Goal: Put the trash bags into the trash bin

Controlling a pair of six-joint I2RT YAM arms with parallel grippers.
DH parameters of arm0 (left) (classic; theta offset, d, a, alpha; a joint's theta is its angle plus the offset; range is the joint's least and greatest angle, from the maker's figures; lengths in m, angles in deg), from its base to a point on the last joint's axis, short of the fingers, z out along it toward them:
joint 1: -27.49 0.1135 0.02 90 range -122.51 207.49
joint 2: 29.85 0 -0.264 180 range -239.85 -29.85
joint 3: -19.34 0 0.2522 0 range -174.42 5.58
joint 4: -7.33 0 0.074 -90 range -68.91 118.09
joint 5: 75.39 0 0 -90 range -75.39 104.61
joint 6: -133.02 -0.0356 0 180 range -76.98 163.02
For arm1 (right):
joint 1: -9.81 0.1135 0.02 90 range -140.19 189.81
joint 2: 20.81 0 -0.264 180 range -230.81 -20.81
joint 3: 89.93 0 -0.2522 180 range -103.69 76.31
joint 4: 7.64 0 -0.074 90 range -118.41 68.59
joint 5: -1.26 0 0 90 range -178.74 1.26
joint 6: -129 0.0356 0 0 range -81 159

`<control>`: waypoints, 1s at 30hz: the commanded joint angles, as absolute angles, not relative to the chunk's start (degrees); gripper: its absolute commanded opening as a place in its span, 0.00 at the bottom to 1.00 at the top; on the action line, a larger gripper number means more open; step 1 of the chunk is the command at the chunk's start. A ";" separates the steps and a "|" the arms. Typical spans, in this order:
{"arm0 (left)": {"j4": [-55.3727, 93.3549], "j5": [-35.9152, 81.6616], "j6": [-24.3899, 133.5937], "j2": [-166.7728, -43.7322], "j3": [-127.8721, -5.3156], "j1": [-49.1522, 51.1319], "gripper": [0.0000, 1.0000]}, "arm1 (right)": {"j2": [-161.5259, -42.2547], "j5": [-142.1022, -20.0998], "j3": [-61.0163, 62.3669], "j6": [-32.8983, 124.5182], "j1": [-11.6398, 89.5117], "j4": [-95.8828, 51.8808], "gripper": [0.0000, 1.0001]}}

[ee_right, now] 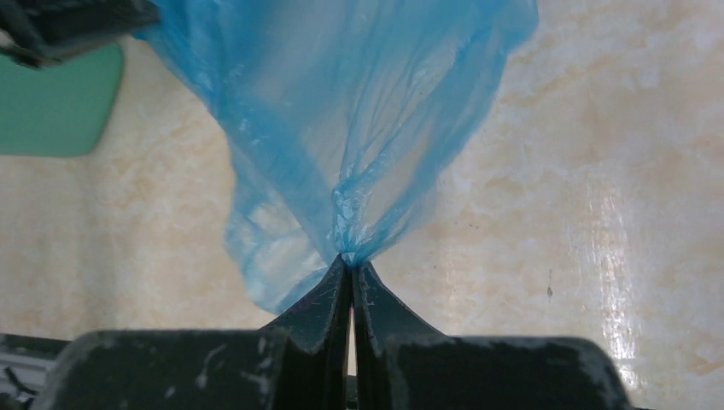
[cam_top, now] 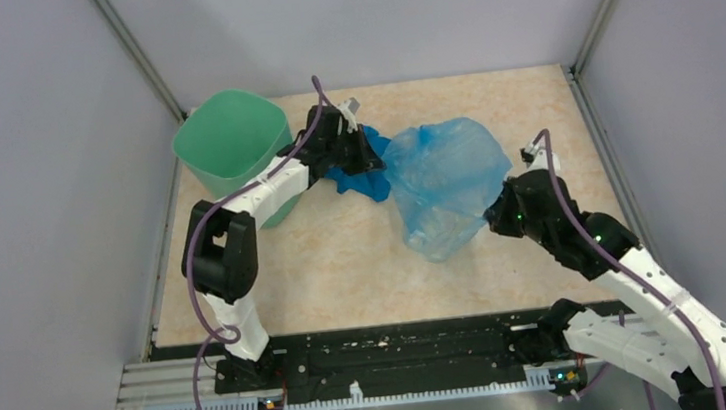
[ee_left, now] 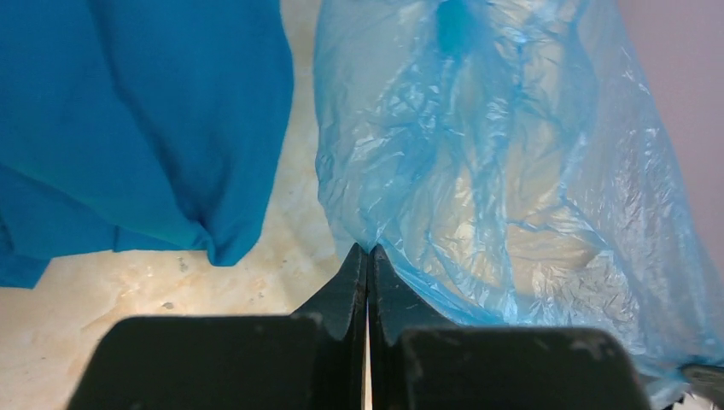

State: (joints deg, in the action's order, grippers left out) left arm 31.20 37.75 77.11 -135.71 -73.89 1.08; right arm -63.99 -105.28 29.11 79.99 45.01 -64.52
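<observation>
The translucent light-blue trash bag [cam_top: 447, 182] is stretched between my two grippers above the table's middle. My left gripper [cam_top: 378, 159] is shut on its left edge; in the left wrist view the film [ee_left: 495, 171] bunches right at the pinched tips of the left gripper [ee_left: 368, 249]. My right gripper [cam_top: 497, 214] is shut on the bag's right side, where the plastic [ee_right: 341, 102] gathers into a twist at the closed tips of the right gripper [ee_right: 348, 260]. The mint-green trash bin [cam_top: 232, 142] stands upright at the back left, beside the left arm, and appears in the right wrist view [ee_right: 51, 111].
A darker, opaque blue crumpled sheet [cam_top: 357, 180] lies on the table under the left gripper, between bin and bag, also filling the left wrist view's upper left [ee_left: 137, 120]. Grey enclosure walls ring the marbled table [cam_top: 325, 269].
</observation>
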 commanded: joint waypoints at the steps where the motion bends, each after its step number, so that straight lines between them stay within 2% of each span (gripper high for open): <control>1: 34.15 43.22 72.93 -133.72 -78.42 -0.35 0.00 | -63.93 -105.46 16.86 76.58 45.82 -67.34 0.00; 3: 35.17 43.84 71.86 -132.51 -78.67 -1.38 0.12 | -65.54 -104.53 11.25 75.10 45.84 -68.11 0.00; 5: 35.44 43.67 71.07 -130.50 -78.33 -2.37 0.31 | -69.21 -103.49 5.87 73.39 45.82 -69.04 0.00; 8: 36.54 43.53 70.35 -127.55 -78.28 -3.16 0.44 | -74.64 -101.70 0.38 71.42 45.82 -68.88 0.00; 11: 38.57 42.11 68.83 -123.99 -78.38 -3.22 0.53 | -79.16 -100.94 -1.90 70.59 45.84 -66.99 0.00; 16: 43.09 38.16 63.94 -117.22 -77.71 -3.31 0.65 | -85.74 -100.82 -5.57 69.76 45.78 -64.41 0.00; 22: 40.62 42.15 59.10 -108.30 -71.80 -4.83 0.73 | -91.16 -98.11 -8.30 69.59 45.80 -61.65 0.00; 30: 40.65 42.55 54.32 -106.41 -67.48 -10.52 0.82 | -93.73 -97.34 -11.32 69.07 45.81 -61.54 0.00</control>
State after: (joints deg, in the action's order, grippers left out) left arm 42.09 41.97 58.14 -106.75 -70.08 -7.12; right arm -93.06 -98.17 -7.50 70.20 45.05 -63.78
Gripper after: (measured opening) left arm 0.804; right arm 0.005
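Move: Both grippers hold the light-blue trash bag stretched between them. Its middle is about 12 cm to the left gripper's right, 6 cm back and 6 cm below. From that gripper the dark-blue cloth lies some 8 cm ahead, 4 cm left and 14 cm down; the trash bin stands roughly 25 cm left and 4 cm ahead. From the right gripper, the bag's middle is about 14 cm ahead, 9 cm left and 10 cm lower. Open the left gripper wide to let go of its edge of the trash bag, backing it about 13 cm towards the bases and up some 15 cm while its fingers tip upwards and swing clockwise. Keep the right gripper shut on the bag: whip it up about 16 cm, then carry it forward and left, dipping about 5 cm before it rises slightly again. ##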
